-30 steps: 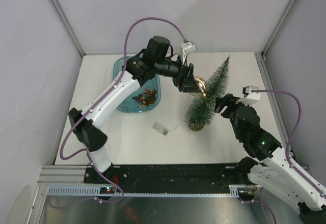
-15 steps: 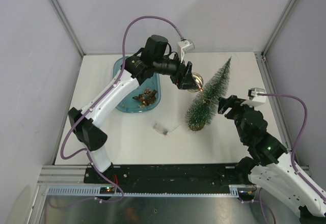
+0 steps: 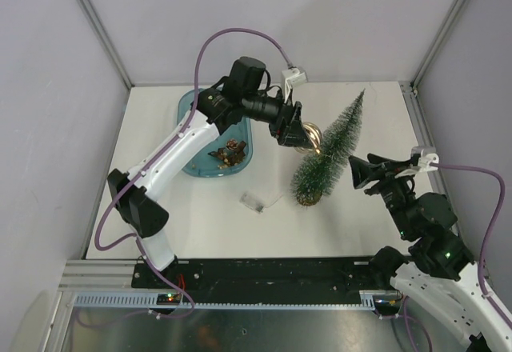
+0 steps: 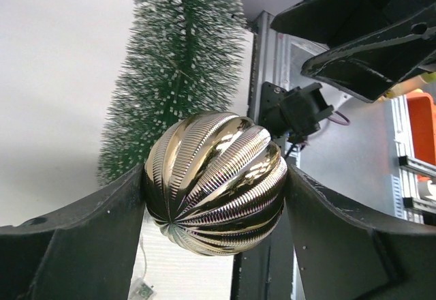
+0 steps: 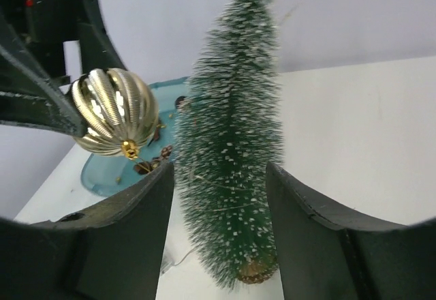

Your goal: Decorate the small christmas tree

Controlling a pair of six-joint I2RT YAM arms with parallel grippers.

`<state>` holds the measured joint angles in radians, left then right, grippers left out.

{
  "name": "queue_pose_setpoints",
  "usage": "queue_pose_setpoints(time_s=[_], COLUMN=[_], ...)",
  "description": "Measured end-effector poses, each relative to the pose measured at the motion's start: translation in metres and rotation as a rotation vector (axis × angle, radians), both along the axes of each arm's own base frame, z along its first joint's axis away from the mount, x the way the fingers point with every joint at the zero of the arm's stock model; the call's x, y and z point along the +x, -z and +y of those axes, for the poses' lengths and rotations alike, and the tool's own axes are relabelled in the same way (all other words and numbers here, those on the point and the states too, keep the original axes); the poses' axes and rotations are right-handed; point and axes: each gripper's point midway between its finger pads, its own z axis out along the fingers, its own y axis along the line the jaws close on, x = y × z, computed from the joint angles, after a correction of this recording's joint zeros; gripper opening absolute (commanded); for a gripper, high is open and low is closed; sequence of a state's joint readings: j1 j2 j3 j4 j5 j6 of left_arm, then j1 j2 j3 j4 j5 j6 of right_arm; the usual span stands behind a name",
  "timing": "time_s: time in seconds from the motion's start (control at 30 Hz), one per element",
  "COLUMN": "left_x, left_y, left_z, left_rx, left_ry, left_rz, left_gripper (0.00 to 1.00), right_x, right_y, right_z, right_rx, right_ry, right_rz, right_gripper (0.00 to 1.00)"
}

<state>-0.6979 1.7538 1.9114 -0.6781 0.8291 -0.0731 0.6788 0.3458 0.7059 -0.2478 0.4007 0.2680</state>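
The small christmas tree (image 3: 326, 148) stands upright on its brown base right of the table's middle. It also shows in the left wrist view (image 4: 178, 68) and the right wrist view (image 5: 235, 143). My left gripper (image 3: 302, 136) is shut on a ribbed gold bauble (image 3: 315, 138), held in the air against the tree's left side. The bauble fills the left wrist view (image 4: 214, 181) between both fingers. It also shows in the right wrist view (image 5: 116, 110). My right gripper (image 3: 358, 173) is open and empty, a little to the right of the tree, with its jaws facing it (image 5: 218, 174).
A blue tray (image 3: 194, 120) at the back left holds several brown pine cones (image 3: 227, 154). A small clear battery pack (image 3: 253, 201) lies to the left of the tree, with a thin wire running to the tree. Grey walls close in the table.
My right gripper has risen and moved slightly to the right. My left gripper moved slightly away with the bauble, then back against the tree.
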Motion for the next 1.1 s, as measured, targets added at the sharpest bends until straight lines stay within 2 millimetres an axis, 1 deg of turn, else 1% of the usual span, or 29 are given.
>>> queue_pose_setpoints(time_s=[0.07, 0.33, 0.43, 0.57, 0.73, 0.93, 1.1], left_x=[-0.007, -0.031, -0.035, -0.039, -0.042, -0.043, -0.043], left_y=[0.0, -0.002, -0.004, -0.008, -0.018, -0.022, -0.023], left_z=[-0.001, -0.003, -0.002, -0.001, -0.001, -0.001, -0.001], left_rx=[-0.001, -0.007, -0.012, -0.018, -0.035, -0.042, -0.043], left_ry=[0.022, 0.1, 0.113, 0.122, 0.134, 0.14, 0.14], left_rz=[0.016, 0.085, 0.098, 0.106, 0.102, 0.098, 0.098], left_gripper=[0.43, 0.43, 0.43, 0.43, 0.43, 0.43, 0.43], right_x=[-0.003, -0.013, -0.015, -0.017, -0.022, -0.025, -0.024], right_y=[-0.001, -0.013, -0.009, 0.0, -0.002, -0.004, -0.003], right_z=[0.009, 0.051, 0.07, 0.086, 0.09, 0.092, 0.093], right_rx=[-0.005, -0.003, -0.02, -0.048, -0.057, -0.059, -0.061], right_ry=[-0.053, -0.279, -0.367, -0.442, -0.479, -0.499, -0.502], right_rz=[-0.005, -0.052, -0.042, -0.015, -0.03, -0.042, -0.04], right_gripper=[0.59, 0.56, 0.55, 0.49, 0.42, 0.28, 0.24])
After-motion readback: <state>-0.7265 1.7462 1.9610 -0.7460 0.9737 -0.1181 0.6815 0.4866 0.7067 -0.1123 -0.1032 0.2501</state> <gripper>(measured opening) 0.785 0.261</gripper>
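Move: The golden bauble, still held between the left fingertips with its gold cap and hanging string towards the right gripper, is about 11 cm to the right hand's left, roughly 6 cm ahead and close to level with it. The middle of the Christmas tree stands some 12 cm ahead of the right hand, 7 cm to its left and 10 cm lower. In the left hand the bauble sits at the fingertips, about 1 cm to that hand's right. Towards the bauble's cap and hanging string the right hand sweeps left about 9 cm, easing back a little, its wrist turning some 30 degrees counter-clockwise; beside the cap it slows and draws its half-open fingers nearly together around the string. Meanwhile the left hand keeps its hold and brings the bauble back about 4 cm, then up some 2 cm, turning slightly clockwise. ##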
